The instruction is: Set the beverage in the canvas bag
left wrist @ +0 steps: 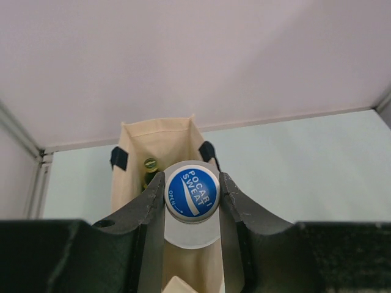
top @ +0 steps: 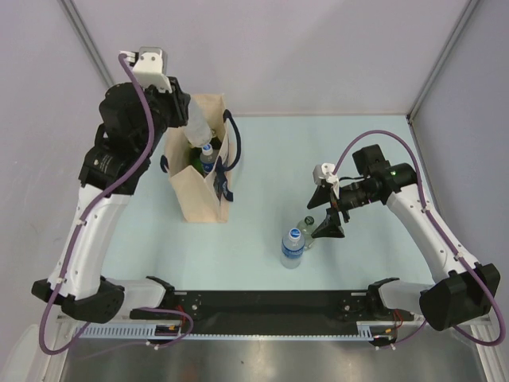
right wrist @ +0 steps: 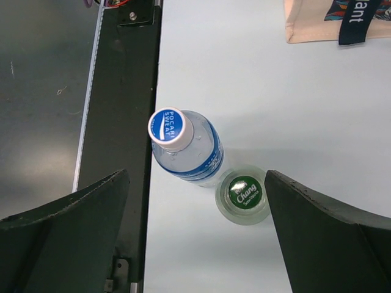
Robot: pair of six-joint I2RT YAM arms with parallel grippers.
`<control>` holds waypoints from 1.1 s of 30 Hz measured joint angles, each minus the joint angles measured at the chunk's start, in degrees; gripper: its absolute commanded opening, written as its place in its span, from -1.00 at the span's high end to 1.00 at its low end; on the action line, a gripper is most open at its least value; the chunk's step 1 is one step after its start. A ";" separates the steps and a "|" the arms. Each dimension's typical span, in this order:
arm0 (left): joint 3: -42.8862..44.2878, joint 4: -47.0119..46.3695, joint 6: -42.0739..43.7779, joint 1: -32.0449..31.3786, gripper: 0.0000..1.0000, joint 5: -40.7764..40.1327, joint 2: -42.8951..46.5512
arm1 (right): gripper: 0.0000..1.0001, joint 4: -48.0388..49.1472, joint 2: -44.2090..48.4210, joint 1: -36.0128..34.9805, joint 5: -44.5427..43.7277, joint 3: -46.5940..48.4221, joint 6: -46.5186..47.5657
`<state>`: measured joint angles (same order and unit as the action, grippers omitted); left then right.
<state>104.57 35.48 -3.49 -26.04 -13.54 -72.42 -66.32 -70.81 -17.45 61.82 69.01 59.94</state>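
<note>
The beige canvas bag [top: 199, 191] with navy handles stands upright at the back left. My left gripper [top: 193, 126] is shut on the neck of a Pocari Sweat bottle [left wrist: 192, 192] and holds it tilted over the bag's open mouth [left wrist: 160, 137]. A green bottle with a gold cap [left wrist: 149, 163] stands inside the bag. My right gripper [top: 328, 213] is open and empty above two upright bottles: a blue-capped Pocari Sweat bottle [right wrist: 183, 146] and a green-capped Chang bottle [right wrist: 244, 194]. The Chang bottle stands beyond its fingertips [right wrist: 317, 232], untouched.
The two loose bottles [top: 293, 247] stand mid-table near the black rail [top: 262, 306] along the near edge. Grey walls close the back and both sides. Bare table surface [top: 358, 143] lies between the bag and the right arm.
</note>
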 measured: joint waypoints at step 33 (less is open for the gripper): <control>-37.53 -14.12 -1.01 12.81 1.00 5.49 0.50 | -1.00 0.50 -2.54 -0.87 -1.18 0.00 -0.39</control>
<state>67.05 21.37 -4.49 -13.23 -8.05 -71.92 -65.82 -73.34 -18.33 60.64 69.01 59.55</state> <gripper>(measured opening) 0.368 0.994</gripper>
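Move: The left hand holds a Pocari Sweat bottle by the cap, high over the near side of the canvas bag. The bag's middle lies about 9 cm ahead, 3 cm left and 36 cm below it. Inside, the other Pocari bottle stands some 11 cm ahead and 38 cm down, and the nearest green bottle about 13 cm ahead, 5 cm left. From the right hand the bag is roughly 28 cm left, 17 cm forward and 11 cm lower. Down by about 23 cm goes the left hand, at first also edging some 5 cm left and a little forward, then nearly straight down, lowering the gripped bottle into the near part of the canvas bag, behind the bottles already there. The wrist tips the hand some 20 degrees further downward, and the fingers keep their hold on the cap. ##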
